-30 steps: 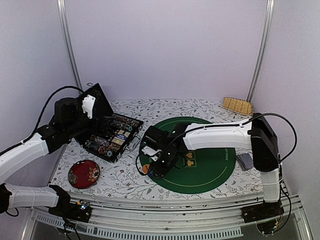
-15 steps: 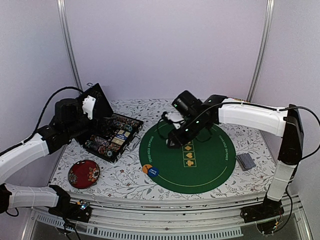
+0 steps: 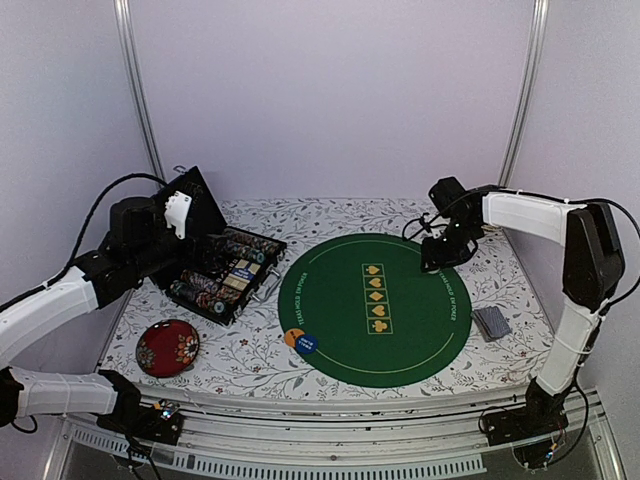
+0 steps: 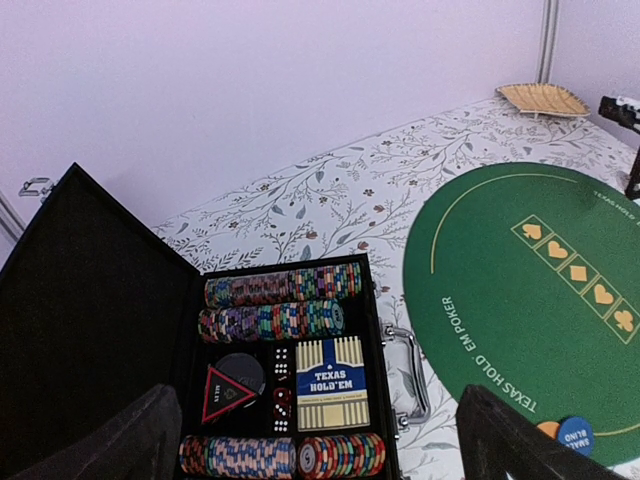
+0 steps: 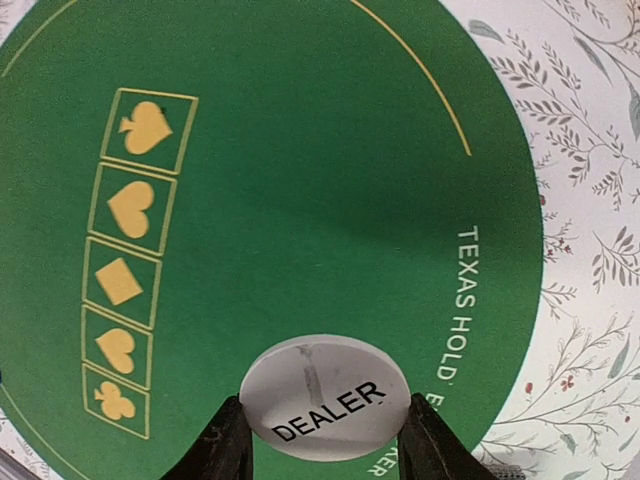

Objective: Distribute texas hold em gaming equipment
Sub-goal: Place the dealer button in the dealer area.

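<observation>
My right gripper (image 5: 325, 418) is shut on a white round marker disc (image 5: 325, 390) printed DEALER, gripped by its edges above the green poker mat (image 5: 300, 200). From above, that gripper (image 3: 437, 256) hangs over the mat's far right edge. A blue disc and an orange disc (image 3: 300, 340) lie overlapping at the mat's near left edge. Grey-backed playing cards (image 3: 491, 321) rest right of the mat. My left gripper (image 4: 320, 445) stands open above the open black case (image 4: 120, 330), which holds rows of striped chips (image 4: 280, 300) and a card box (image 4: 332, 382).
A dark red floral dish (image 3: 167, 347) sits near the front left. A tan woven piece (image 3: 475, 211) lies at the back right corner. The case's lid (image 3: 200, 195) stands upright, and its metal handle (image 4: 410, 375) faces the mat.
My right arm swung from the mat's near left edge, by the blue and orange discs, across to its far right edge, carrying the white disc. The left arm stayed put.
</observation>
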You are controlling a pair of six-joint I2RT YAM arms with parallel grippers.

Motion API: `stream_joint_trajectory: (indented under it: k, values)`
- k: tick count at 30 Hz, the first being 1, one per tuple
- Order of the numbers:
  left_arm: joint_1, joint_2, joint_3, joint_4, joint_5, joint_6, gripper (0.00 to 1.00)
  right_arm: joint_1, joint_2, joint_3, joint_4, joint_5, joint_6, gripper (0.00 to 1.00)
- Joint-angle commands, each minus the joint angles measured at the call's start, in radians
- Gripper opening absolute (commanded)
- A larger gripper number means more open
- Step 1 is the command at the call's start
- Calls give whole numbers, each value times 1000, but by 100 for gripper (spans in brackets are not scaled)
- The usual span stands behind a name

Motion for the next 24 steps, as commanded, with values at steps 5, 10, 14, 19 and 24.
stream_joint_trajectory:
  k: [5, 10, 14, 19, 24]
  values:
    - [-3, 5, -13, 13, -1, 12, 98, -69, 115, 9, -29, 56, -62, 4]
    - [-2, 9, -12, 13, 5, 13, 98, -86, 150, -5, -22, 22, -71, 4]
    - [-3, 9, -12, 13, 4, 15, 98, -89, 189, 2, -30, 22, -72, 10]
    - [-2, 7, -12, 11, 2, 16, 98, -89, 207, -5, -43, 44, -73, 14]
    - [-3, 7, -13, 12, 0, 19, 98, -89, 207, -13, -64, 39, -59, 14]
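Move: Below and to the right of the right hand, which already grips the dealer button, lies the dealer area by the lettering at the green mat's right edge: about level fore and aft, 4 cm right, 9 cm down. From the hand, the printed card strip lies about 9 cm left and 3 cm back, and the card deck about 16 cm right and 10 cm back. From the left hand, the dealer area is some 50 cm right, 5 cm ahead and 23 cm lower. Lowering the pinched dealer button towards the right side of the mat, the right hand sinks about 8 cm. Early on it also shifts some 4 cm right, then goes nearly straight down. The fingers tip some 15 degrees to point almost straight down and keep their hold throughout. ##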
